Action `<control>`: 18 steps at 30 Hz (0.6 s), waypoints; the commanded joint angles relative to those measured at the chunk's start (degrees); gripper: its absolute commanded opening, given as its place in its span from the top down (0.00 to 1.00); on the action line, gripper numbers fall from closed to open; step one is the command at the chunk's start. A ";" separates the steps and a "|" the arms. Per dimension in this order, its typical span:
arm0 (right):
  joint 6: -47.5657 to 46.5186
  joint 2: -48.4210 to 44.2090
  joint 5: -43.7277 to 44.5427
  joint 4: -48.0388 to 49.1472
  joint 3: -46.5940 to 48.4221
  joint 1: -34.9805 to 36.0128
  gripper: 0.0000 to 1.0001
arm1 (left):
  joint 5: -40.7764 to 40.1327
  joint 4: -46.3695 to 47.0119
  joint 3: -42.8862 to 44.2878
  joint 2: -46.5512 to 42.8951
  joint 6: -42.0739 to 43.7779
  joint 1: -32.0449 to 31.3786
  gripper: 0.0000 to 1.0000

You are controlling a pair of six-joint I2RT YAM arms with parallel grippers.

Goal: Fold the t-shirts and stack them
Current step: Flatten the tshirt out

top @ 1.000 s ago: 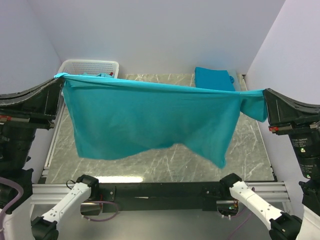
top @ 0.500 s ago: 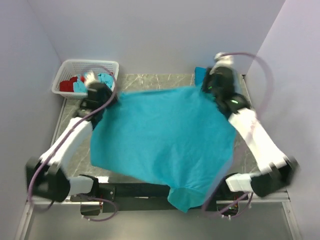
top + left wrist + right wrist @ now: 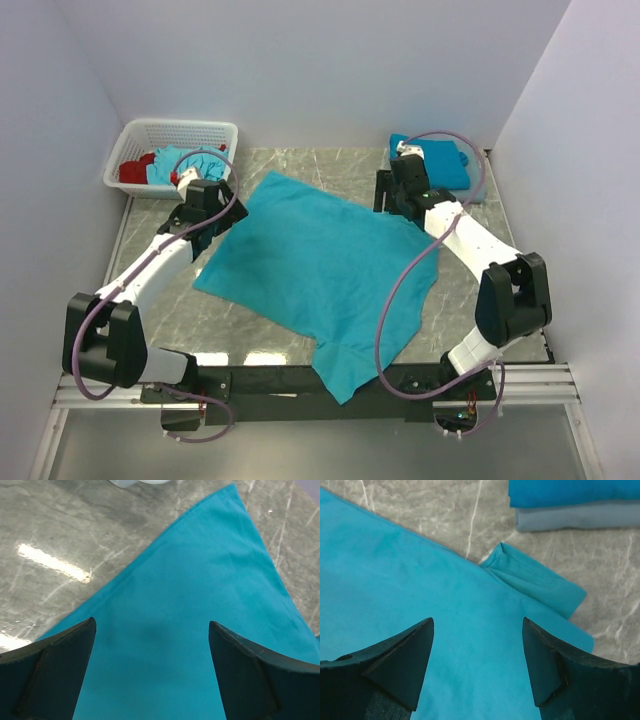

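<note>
A teal t-shirt point(image 3: 320, 265) lies spread flat on the marble table, its near end hanging over the front edge. My left gripper point(image 3: 212, 212) hovers open over the shirt's far left corner; in the left wrist view that gripper point(image 3: 152, 630) shows only cloth point(image 3: 200, 580) below, nothing between the fingers. My right gripper point(image 3: 396, 196) stands open over the far right part, and in the right wrist view the gripper point(image 3: 477, 625) sits above the shirt point(image 3: 420, 595) beside a sleeve point(image 3: 535, 582). Folded t-shirts point(image 3: 438, 160) are stacked at the back right.
A white lattice basket point(image 3: 140, 135) at the back left holds red and teal clothes. The folded stack point(image 3: 575, 500) lies just beyond the right gripper. Bare marble point(image 3: 75, 525) shows left of the shirt. White walls close in on three sides.
Both grippers opened and let go of the t-shirt. It went from stretched in the air to lying flat on the table, and both arms came down over its far corners.
</note>
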 commanded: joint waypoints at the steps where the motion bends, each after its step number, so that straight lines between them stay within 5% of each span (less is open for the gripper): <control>1: 3.68 -3.06 1.92 0.28 -2.68 -0.17 0.22 | 3.62 3.47 1.11 0.99 0.46 0.05 0.01; 18: 11.69 0.35 -3.43 -2.10 -13.15 -7.55 0.22 | 21.46 12.61 -2.75 13.38 0.20 1.63 0.01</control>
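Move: The t-shirt lies spread out below both open hands, roughly 14 cm down. Its middle is some 24 cm right and 11 cm back of the left hand, whose nearest things are the shirt's far corner, about 14 cm ahead and 10 right, and the basket, 18 ahead and 15 left. From the right hand the shirt's middle is about 14 cm left and 13 back, its right corner 13 right and 4 back, and the folded stack 14 ahead and 13 right. Towards the shirt's right corner, the right hand sinks about 8 cm while drawing back and then swinging right, some 5 cm each way, its fingers tipping 15 degrees more downward. The left hand shifts right from the shirt's left edge towards its middle, then mostly down, about 6 cm lower, turning slightly clockwise. Both grippers stay open, with no contact to be seen. ##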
